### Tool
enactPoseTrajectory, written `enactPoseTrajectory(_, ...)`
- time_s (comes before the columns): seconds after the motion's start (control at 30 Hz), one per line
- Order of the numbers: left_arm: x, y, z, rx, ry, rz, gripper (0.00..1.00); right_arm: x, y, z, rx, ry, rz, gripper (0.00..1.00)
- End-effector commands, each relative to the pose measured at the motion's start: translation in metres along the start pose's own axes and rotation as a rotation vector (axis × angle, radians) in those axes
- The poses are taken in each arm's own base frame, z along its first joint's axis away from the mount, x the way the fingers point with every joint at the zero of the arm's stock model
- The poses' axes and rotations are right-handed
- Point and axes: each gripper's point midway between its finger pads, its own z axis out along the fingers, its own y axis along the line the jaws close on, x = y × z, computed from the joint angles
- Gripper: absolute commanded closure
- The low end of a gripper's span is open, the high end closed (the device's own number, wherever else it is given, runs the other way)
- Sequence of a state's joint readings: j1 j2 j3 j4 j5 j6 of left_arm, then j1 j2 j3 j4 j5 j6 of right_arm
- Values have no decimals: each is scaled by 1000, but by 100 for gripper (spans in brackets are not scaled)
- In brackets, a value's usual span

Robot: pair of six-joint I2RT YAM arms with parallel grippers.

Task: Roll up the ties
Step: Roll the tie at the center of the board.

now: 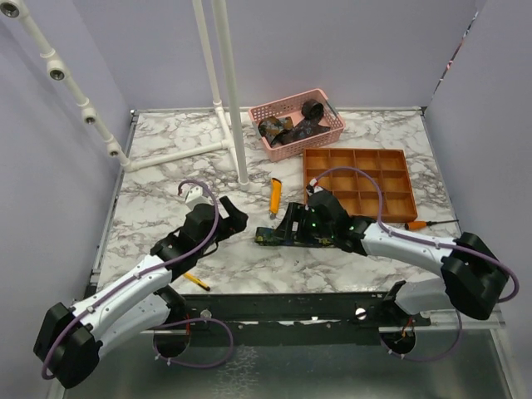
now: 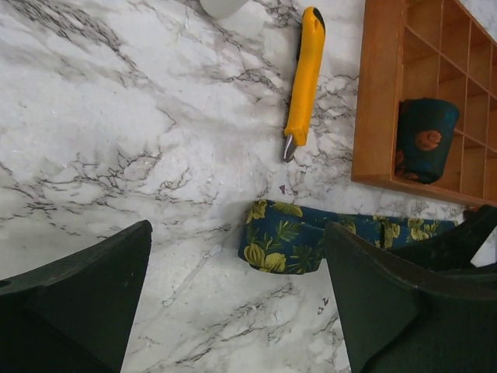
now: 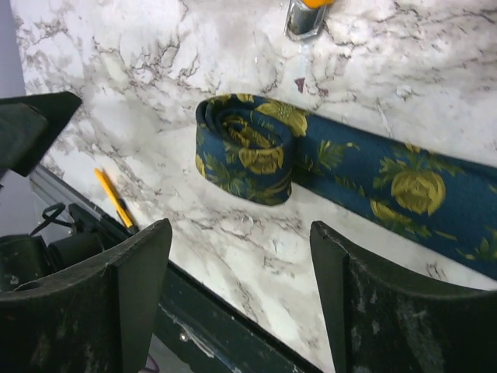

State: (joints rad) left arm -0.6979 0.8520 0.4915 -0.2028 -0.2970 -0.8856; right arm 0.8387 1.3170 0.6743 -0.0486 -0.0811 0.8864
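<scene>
A navy tie with yellow-green flowers [image 3: 245, 148] lies on the marble table, one end wound into a small coil [image 2: 283, 237]. Its flat tail [image 3: 404, 186] runs off to the right. In the top view this tie [image 1: 270, 239] lies between the two arms. My left gripper [image 2: 237, 303] is open just short of the coil, holding nothing. From the other side my right gripper [image 3: 241, 295] hangs open above the tie, the coil beyond its fingertips. A second rolled tie [image 2: 423, 140] stands in a compartment of the orange tray [image 2: 373, 93]. More dark ties [image 1: 291, 129] fill the pink basket [image 1: 328, 108].
An orange-yellow utility knife [image 1: 275, 197] lies just behind the coil. A pencil [image 1: 197, 281] rests by the front edge, near the left arm. A white pipe stand [image 1: 237, 100] rises at the back left. An orange-handled tool [image 1: 416, 225] lies in front of the tray [image 1: 395, 204].
</scene>
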Motion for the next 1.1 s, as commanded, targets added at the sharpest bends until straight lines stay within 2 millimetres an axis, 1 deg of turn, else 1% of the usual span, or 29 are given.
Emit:
enactPoseTrajectory(0.0,11,-32,6,250,80,-60,8,-3,-3,22,53,18,-27,25)
enactPoseTrajectory(0.03,19,-30,10,248,118,-47,8,-2,-5,27,63,25,-30,26)
enactPoseTrajectory(0.13,32,-31,16,260,178,-21,8,2,-14,37,96,46,-33,29)
enactPoseTrajectory(0.3,41,-33,23,284,212,1,8,8,-32,44,163,56,-18,36)
enactPoseTrajectory(0.57,52,-27,31,278,244,29,8,14,-51,44,192,49,16,41)
enactPoseTrajectory(0.7,58,-24,35,271,266,43,8,15,-66,38,207,41,48,43)
enactPoseTrajectory(0.83,60,-26,37,286,274,55,8,18,-77,35,219,53,67,44)
enactPoseTrajectory(0.9,61,-27,39,291,283,68,9,15,-75,36,195,42,75,44)
enactPoseTrajectory(1.07,69,-35,42,340,335,122,9,19,-76,36,161,57,94,46)
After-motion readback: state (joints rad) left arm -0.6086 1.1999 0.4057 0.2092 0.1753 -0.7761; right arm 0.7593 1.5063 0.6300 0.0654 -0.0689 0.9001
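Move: The rolled end of the tie lies about 5 cm to the right hand's left, 2 cm ahead and some 7 cm below; its unrolled strip runs off rightward, its middle about 7 cm to that hand's right and 10 cm below. The orange tool is roughly 12 cm ahead and 3 cm left, the tie roll in the box 11 cm ahead and 9 cm right. From the left hand the rolled end is about 8 cm right, level ahead, 10 cm lower. The right fingers come down against the near right-hand side of the rolled end, where the strip leaves it, sinking some 6 cm while edging forward, then drawing right about 2.5 cm as they close partway. The left hand, wide open, drops at first, slides about 6 cm right towards the roll's free side, turns some 20 degrees clockwise and sinks further, ending just short. ##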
